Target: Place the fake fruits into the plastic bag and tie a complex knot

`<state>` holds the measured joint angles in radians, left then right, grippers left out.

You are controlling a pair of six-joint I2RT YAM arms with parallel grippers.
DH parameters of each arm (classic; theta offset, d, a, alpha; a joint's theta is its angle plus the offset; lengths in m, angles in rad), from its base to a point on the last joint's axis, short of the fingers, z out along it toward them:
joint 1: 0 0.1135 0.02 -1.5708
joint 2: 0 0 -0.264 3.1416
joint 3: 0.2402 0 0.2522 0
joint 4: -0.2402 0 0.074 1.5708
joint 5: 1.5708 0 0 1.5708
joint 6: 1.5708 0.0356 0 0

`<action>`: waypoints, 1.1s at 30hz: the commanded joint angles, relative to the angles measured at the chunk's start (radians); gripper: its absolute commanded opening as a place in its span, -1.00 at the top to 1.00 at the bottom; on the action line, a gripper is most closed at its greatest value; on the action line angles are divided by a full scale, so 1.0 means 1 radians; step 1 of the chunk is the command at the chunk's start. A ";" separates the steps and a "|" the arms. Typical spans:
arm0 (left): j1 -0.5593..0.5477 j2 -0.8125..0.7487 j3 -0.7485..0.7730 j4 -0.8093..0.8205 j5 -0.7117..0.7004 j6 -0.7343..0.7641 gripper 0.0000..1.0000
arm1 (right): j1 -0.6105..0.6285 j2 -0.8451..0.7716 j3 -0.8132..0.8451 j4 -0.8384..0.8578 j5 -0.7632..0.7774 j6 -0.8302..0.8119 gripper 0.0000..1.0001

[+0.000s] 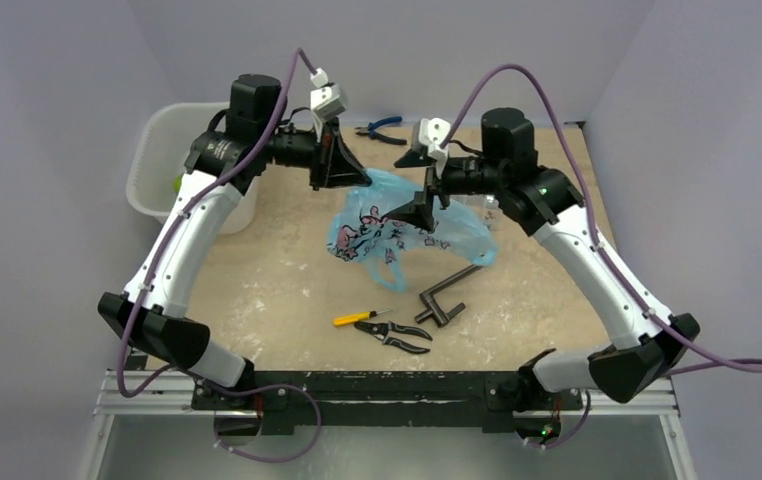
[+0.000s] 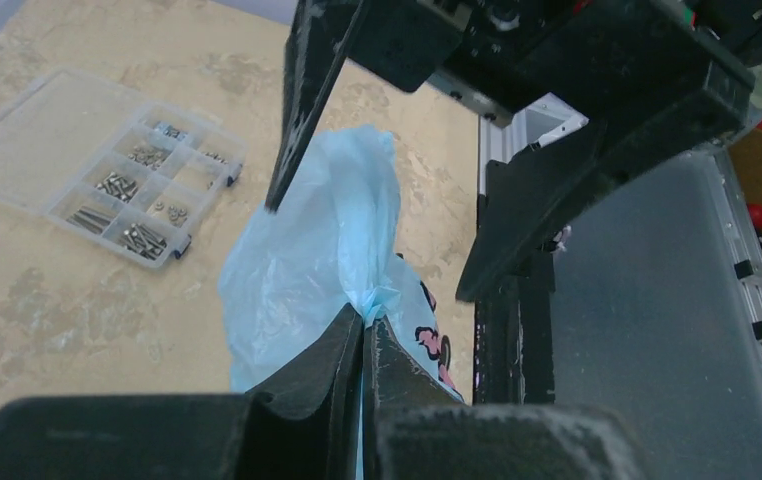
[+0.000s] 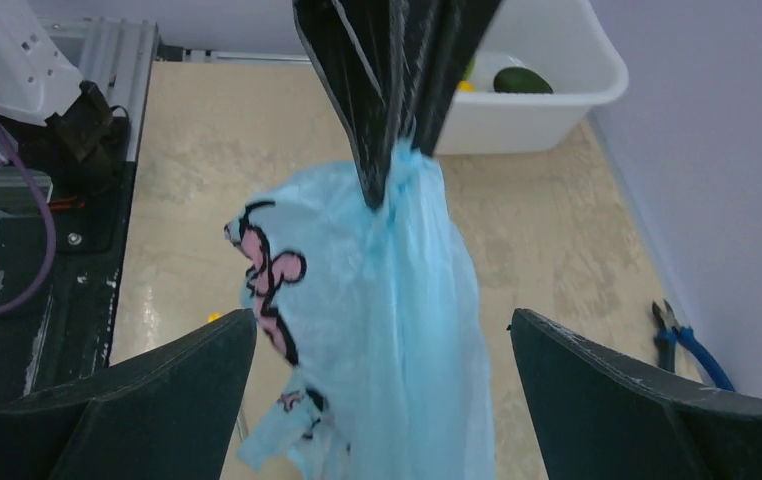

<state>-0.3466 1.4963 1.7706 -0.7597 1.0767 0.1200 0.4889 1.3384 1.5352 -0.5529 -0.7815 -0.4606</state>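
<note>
The light-blue plastic bag (image 1: 397, 232) with pink and dark print hangs from my left gripper (image 1: 365, 180), which is shut on its bunched top edge (image 2: 377, 300). My right gripper (image 3: 382, 318) is open, and the bag (image 3: 397, 300) hangs between its wide-spread fingers (image 3: 172, 385) without being pinched. The fake fruits lie in the white tub: a dark green oval (image 3: 522, 80), a bit of yellow (image 3: 465, 86), and a bright green one (image 1: 177, 183). The knot is not in view.
The white tub (image 1: 157, 150) stands at the back left. A clear compartment box (image 2: 107, 180) of small parts lies under the bag's right side. Blue pliers (image 1: 382, 128) lie at the back. A black crank (image 1: 447, 295), black pruning shears and a yellow screwdriver (image 1: 355, 318) lie near the front.
</note>
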 commanded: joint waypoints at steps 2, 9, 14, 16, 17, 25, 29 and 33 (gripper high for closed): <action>-0.049 0.058 0.124 -0.053 0.024 0.049 1.00 | 0.094 0.090 -0.011 0.189 0.057 0.036 -0.97; 0.068 0.027 0.100 0.262 0.048 -0.298 0.96 | 0.105 0.126 -0.019 0.161 0.029 0.019 1.00; 0.338 -0.152 -0.129 0.413 0.081 -0.336 -0.91 | -0.014 0.064 -0.054 0.295 -0.043 0.210 1.00; 0.377 -0.185 -0.130 0.082 0.066 0.061 -1.00 | -0.039 0.053 -0.042 0.315 -0.090 0.258 1.00; 0.377 -0.198 -0.142 -0.061 0.050 0.230 -1.00 | -0.042 0.044 -0.039 0.319 -0.108 0.262 1.00; 0.149 -0.269 -0.313 -0.119 -0.070 0.742 -1.00 | -0.035 -0.005 -0.051 0.320 -0.193 0.231 1.00; 0.001 -0.262 -0.364 -0.009 -0.165 0.770 -1.00 | 0.018 0.001 -0.004 0.212 -0.215 0.138 1.00; -0.103 -0.277 -0.427 0.104 -0.265 0.726 -1.00 | 0.052 -0.006 0.005 0.216 -0.208 0.150 1.00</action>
<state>-0.3756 1.2362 1.3823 -0.7902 0.9161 0.7898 0.5098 1.3472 1.4925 -0.3172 -0.9592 -0.2886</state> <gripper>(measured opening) 0.998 0.008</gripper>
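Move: The left hand still pinches the plastic bag's gathered top, the grip spot being about 3 cm below its hand point. That spot lies about 5 cm to the left of the open right hand, 2 cm ahead and 4 cm lower. Down on the table, some 36 cm below the right hand, the screw organizer is about 14 cm to its right and 6 cm farther out; the blue pliers are about 16 cm ahead, 1 cm left. Right reaches 5 cm left and down, pinches the bag, lifts; left releases, swings out, returns 8 cm lower. ##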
